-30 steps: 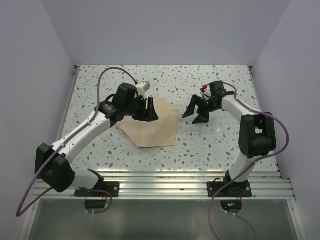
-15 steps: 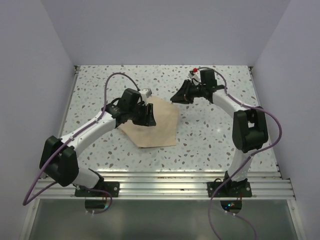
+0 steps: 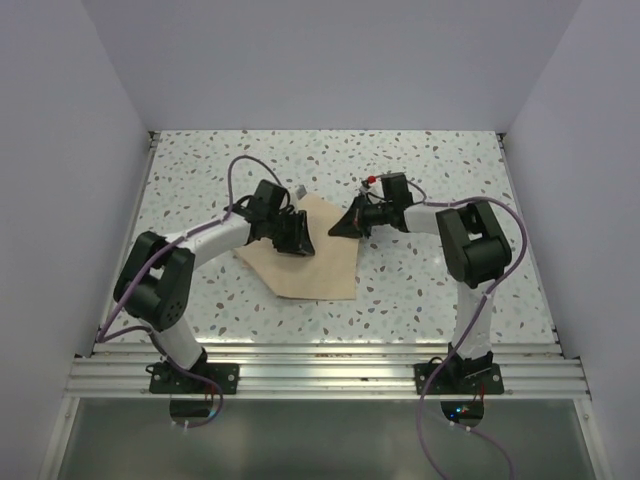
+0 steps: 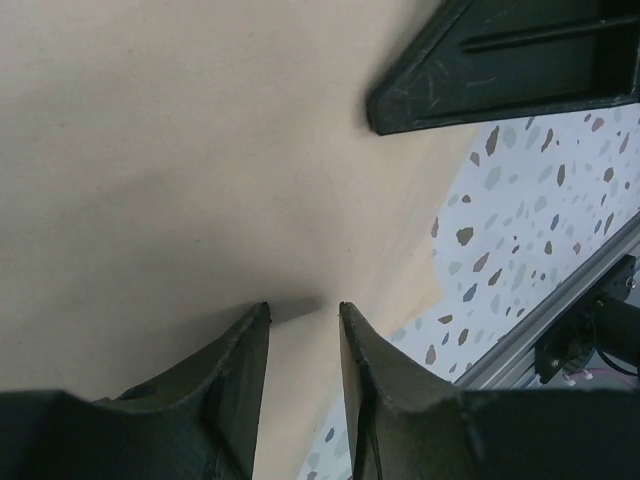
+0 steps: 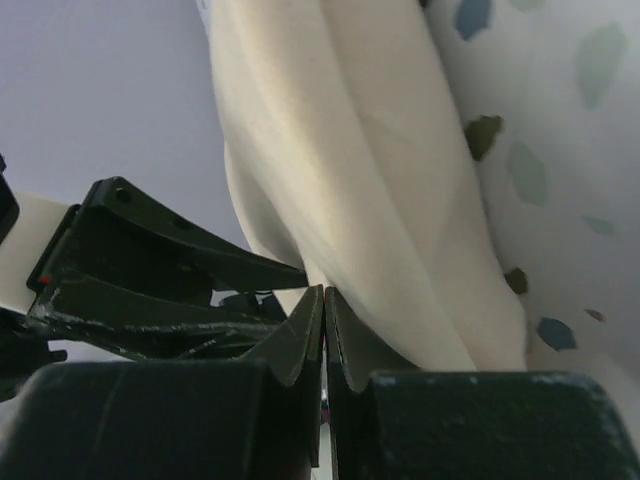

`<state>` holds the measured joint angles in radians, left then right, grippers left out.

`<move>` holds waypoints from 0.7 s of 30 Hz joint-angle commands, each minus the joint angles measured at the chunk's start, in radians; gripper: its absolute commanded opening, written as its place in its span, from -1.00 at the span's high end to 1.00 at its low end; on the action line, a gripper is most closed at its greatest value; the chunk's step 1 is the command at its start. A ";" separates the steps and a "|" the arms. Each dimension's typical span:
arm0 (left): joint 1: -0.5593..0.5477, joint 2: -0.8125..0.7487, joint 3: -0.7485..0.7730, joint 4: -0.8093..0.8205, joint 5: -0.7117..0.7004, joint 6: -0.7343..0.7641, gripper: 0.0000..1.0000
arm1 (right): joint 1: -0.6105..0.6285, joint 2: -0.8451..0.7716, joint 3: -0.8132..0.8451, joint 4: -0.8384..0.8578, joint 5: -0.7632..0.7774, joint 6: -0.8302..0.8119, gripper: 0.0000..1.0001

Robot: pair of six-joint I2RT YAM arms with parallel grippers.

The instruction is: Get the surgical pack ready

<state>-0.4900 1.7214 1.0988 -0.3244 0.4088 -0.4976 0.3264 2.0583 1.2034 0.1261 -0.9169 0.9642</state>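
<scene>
The surgical pack shows only as a tan fabric sheet [image 3: 318,268] [image 4: 200,150] [image 5: 370,180], folded and lying on the speckled table. No instruments or gauze are in view. My left gripper [image 3: 299,238] [image 4: 302,308] rests on the sheet's middle. Its jaws stand open a finger's width apart, tips touching the cloth with a small crease between them. My right gripper [image 3: 338,228] [image 5: 324,290] lies low at the sheet's upper right edge. It is shut, and the cloth's edge runs into its closed tips.
The speckled table [image 3: 430,290] spreads right of the sheet and behind it. A metal rail [image 3: 320,365] [image 4: 560,330] runs along the near edge. White walls close in the back and both sides. The two grippers face each other a short way apart over the sheet.
My right gripper has swung left and down to the sheet's right edge and closed there. My left gripper's jaws have narrowed, and its arm has folded in closer over the sheet.
</scene>
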 commanded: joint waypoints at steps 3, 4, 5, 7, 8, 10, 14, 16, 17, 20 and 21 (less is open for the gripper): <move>0.027 -0.123 -0.042 -0.065 -0.036 0.040 0.23 | -0.049 -0.032 -0.015 0.026 -0.034 -0.079 0.92; 0.027 -0.144 -0.039 -0.088 -0.050 0.050 0.16 | -0.053 -0.050 0.031 -0.114 -0.021 -0.185 0.92; 0.025 -0.187 -0.034 -0.141 -0.088 0.066 0.10 | -0.055 -0.058 0.059 -0.209 0.039 -0.244 0.92; 0.011 -0.230 -0.011 -0.195 -0.138 0.083 -0.07 | -0.053 -0.079 0.125 -0.446 0.110 -0.359 0.86; -0.001 -0.270 -0.001 -0.250 -0.219 0.099 -0.11 | -0.053 -0.107 0.127 -0.477 0.128 -0.373 0.83; -0.045 -0.304 0.018 -0.294 -0.309 0.102 -0.16 | -0.055 -0.138 0.113 -0.508 0.133 -0.383 0.66; -0.156 -0.335 0.006 -0.346 -0.557 0.087 -0.22 | -0.056 -0.210 0.084 -0.522 0.141 -0.375 0.22; -0.254 -0.310 0.013 -0.381 -0.676 0.083 -0.27 | -0.056 -0.234 0.078 -0.545 0.144 -0.390 0.02; -0.293 -0.281 0.016 -0.387 -0.718 0.076 -0.29 | -0.058 -0.240 0.076 -0.555 0.147 -0.401 -0.02; -0.421 -0.200 0.041 -0.436 -0.864 0.041 -0.29 | -0.061 -0.280 0.045 -0.585 0.168 -0.427 -0.08; -0.458 -0.175 0.052 -0.447 -0.886 0.037 -0.29 | -0.062 -0.303 0.030 -0.582 0.171 -0.429 -0.10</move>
<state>-0.8734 1.4796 1.1076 -0.6834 -0.2554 -0.4343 0.2691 1.8248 1.2686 -0.3916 -0.7750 0.5831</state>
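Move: The left hand hovers just over the folded wrap. The wrap's near-left corner is about 12 cm back and 6 cm to its left, the near-right corner 12 cm back and 11 cm to its right, both some 2 cm lower. For the right hand, shut at the wrap's far right part, the right edge lies about 5 cm right, 2 cm back and 3 cm below; that near-right corner is 18 cm back, 5 cm right. Left lifts, then backs about 7 cm towards the near-left corner; right withdraws rightward 5 cm, rising; both open. ##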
